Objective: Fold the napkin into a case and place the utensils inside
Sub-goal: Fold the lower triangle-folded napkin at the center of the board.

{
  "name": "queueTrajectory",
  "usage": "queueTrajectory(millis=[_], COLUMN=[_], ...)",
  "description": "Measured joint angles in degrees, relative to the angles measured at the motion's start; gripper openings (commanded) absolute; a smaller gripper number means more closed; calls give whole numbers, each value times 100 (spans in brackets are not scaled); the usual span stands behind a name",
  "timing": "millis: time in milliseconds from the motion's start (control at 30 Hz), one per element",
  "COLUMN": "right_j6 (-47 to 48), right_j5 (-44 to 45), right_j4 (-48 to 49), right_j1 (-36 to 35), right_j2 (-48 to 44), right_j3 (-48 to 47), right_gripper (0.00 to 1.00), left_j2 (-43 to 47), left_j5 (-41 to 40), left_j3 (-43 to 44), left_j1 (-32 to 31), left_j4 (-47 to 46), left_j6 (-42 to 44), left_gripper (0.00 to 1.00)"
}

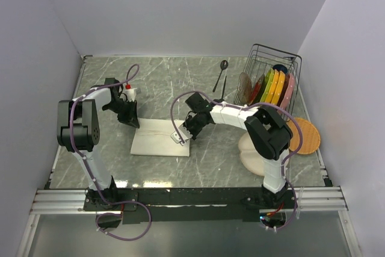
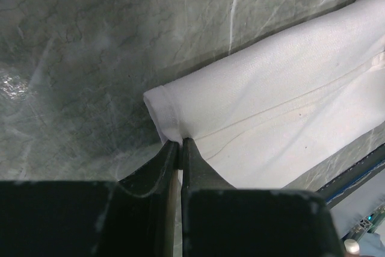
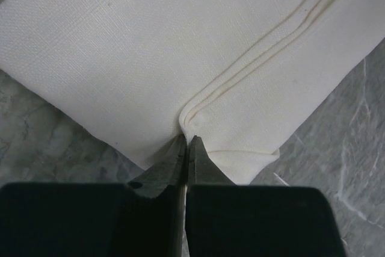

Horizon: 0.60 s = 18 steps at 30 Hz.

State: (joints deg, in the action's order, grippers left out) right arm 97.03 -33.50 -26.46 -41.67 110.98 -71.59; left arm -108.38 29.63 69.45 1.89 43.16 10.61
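The cream-white napkin (image 1: 157,139) lies folded as a rectangle on the marble table between the arms. My left gripper (image 1: 133,123) is shut on its far left corner; in the left wrist view the fingertips (image 2: 180,141) pinch the rolled edge of the napkin (image 2: 271,112). My right gripper (image 1: 180,138) is shut on the right edge, and the right wrist view shows its tips (image 3: 186,136) clamping a layered fold of the napkin (image 3: 150,46). The dark spoon (image 1: 220,74) and fork (image 1: 224,87) lie side by side at the back, apart from the cloth.
A wire dish rack (image 1: 274,49) holding several colourful plates stands at the back right. A beige divided plate (image 1: 249,157) and an orange round plate (image 1: 305,136) lie by the right arm. A small white camera with a red plug sits on the left gripper.
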Motion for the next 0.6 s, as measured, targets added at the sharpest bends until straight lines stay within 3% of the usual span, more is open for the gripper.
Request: queueTrajectory(millis=[67,233,600], right_j6=[70,262,337], right_j5=[17,13,4], right_j4=[-13,-11,-28], right_j1=[20,59,109], right_j2=[0,-7,-50], right_j3=[2,59,76], right_gripper=[0,0,0], left_j2=[0,24,737], left_j5=[-11,50,376], left_j3=[0,-9,-175], left_j1=[0,0,2], left_j4=[2,33,-44], left_j6=[-15,33,72], left_gripper=[2,25,41])
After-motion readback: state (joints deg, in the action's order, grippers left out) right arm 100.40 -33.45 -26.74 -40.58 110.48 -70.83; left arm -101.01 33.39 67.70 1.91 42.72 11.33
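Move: Both grippers already pinch the folded napkin at its two side edges, near the seam. Its middle lies roughly 9 cm to the right of the left gripper and 4 cm nearer the base; from the right gripper it is about 13 cm to the left and 1 cm back, all at table height. The spoon lies some 24 cm ahead of the right gripper and 12 cm to its right, the beige plate about 31 cm to its right and 7 cm back. Open the left gripper partway to let go of the napkin's left edge and raise it nearly 4 cm off the cloth, easing about 1 cm to the right as it climbs. Keep the right gripper closed on the napkin's right edge, drawing it less than 1 cm to the right. ##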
